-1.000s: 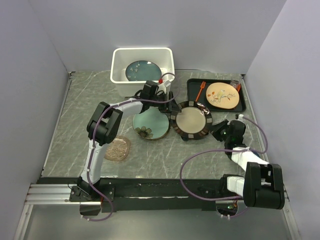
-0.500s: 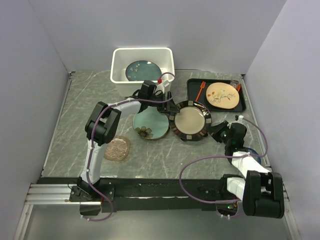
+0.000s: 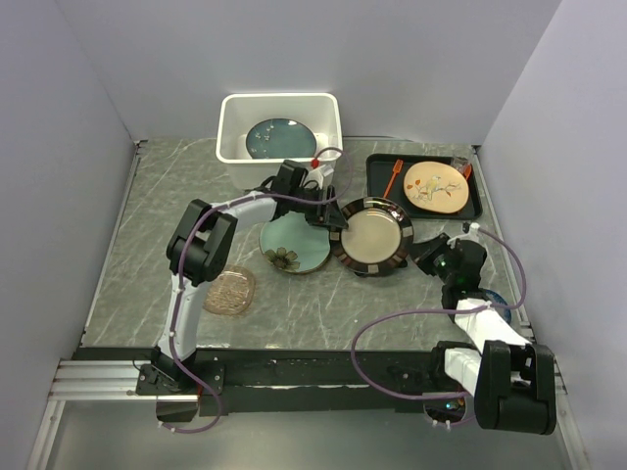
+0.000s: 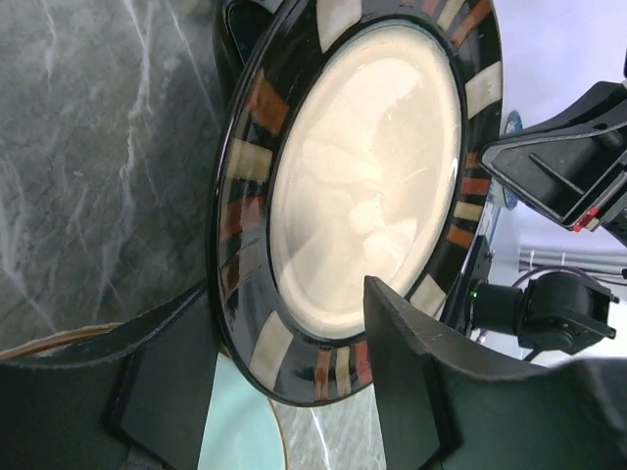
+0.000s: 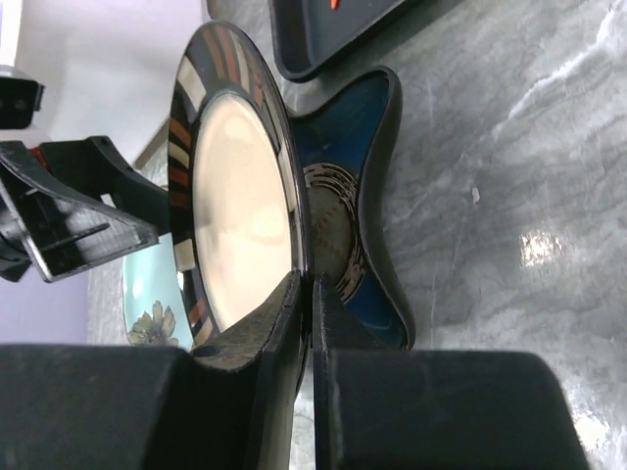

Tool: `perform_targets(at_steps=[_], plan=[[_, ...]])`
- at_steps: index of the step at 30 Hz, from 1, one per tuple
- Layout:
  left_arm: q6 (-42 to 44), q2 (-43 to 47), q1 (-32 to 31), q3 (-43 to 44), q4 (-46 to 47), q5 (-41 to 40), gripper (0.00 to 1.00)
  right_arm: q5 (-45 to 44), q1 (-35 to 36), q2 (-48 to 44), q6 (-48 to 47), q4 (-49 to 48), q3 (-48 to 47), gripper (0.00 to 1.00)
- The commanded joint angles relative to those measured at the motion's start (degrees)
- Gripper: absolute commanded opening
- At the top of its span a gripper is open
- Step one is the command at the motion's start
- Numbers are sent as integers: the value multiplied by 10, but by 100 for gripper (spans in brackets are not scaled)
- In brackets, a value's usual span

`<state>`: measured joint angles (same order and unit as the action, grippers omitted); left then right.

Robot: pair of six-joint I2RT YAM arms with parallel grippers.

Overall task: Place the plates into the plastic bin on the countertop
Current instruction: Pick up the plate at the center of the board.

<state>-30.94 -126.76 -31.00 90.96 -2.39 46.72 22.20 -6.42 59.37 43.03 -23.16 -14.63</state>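
Observation:
The dark-rimmed cream plate [image 3: 372, 236] [image 4: 362, 186] [image 5: 240, 215] hangs tilted above the countertop. My right gripper [image 3: 423, 257] [image 5: 306, 279] is shut on its right rim. My left gripper [image 3: 331, 217] [image 4: 289, 294] is open and straddles the opposite rim, one finger over the cream face and one behind. Under that rim lies the pale green flowered plate [image 3: 294, 245] [image 4: 235, 421]. A blue star-shaped plate [image 5: 377, 196] lies on the counter just below the held plate. The white plastic bin [image 3: 230, 127] at the back holds a dark teal plate [image 3: 271, 137].
An amber glass plate [image 3: 231, 290] lies at the front left beside the left arm. At the back right, a black tray [image 3: 377, 171] carries a tan round plate [image 3: 435, 186] and an orange fork [image 3: 392, 178]. Walls close in the countertop on three sides.
The right gripper has carried the cream plate slightly left and up toward the left gripper. The left jaws have narrowed around its rim.

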Motion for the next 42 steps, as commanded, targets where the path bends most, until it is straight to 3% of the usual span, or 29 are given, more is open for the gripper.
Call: perform_targets(at_steps=[1,2,5,8,9,12,19,26,33,39,42], plan=[[-108,65,-63,-40,179,163,59,112,18,9,25,-100,-9,5],[-133,69,-63,-50,251,169,58,115,18,12,26,-102,-8,5],[-206,70,-63,-66,319,166,49,119,18,16,26,-109,-8,5],[-257,67,-63,-73,387,166,32,120,19,19,25,-104,-9,5],[-262,67,-63,-70,388,168,21,119,18,19,23,-102,-9,5],[-246,70,-63,-60,367,166,1,115,19,19,20,-95,-8,4],[-169,104,-56,-47,246,146,1,117,19,35,19,-98,-10,4],[37,119,-47,29,-114,-22,1,144,19,75,23,-120,-14,3],[67,147,-45,-30,-150,-71,1,217,61,147,1,-141,-58,2],[69,178,-45,-96,-158,-130,1,160,160,181,-34,-78,-114,2],[66,185,-44,-118,-155,-149,1,150,173,209,-29,-77,-131,2]])
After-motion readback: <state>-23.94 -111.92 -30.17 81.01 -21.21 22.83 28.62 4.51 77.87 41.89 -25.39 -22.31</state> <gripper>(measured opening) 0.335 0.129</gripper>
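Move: Around the left rim of the brown-rimmed plate, the left hand's fingers stand open; the plate's middle is about 9 cm right and 5 cm back of that hand, slightly below it. The green plate lies 12 cm left, 7 cm back and 7 cm down, the bin some 17 cm left and 20 cm ahead. The right hand holds the plate, its middle about 10 cm left and 4 cm ahead; the blue dish sits 8 cm below, 5 cm left and 3 cm ahead. Closing steadily on the plate's left rim, the left fingers first rise about 4 cm, then swing left about 9 cm and down 5 cm towards the green plate, tipping steeper. The right hand keeps its pinch on the other rim and, after a near pause, follows some 7 cm left and a few down, turning counter-clockwise. ##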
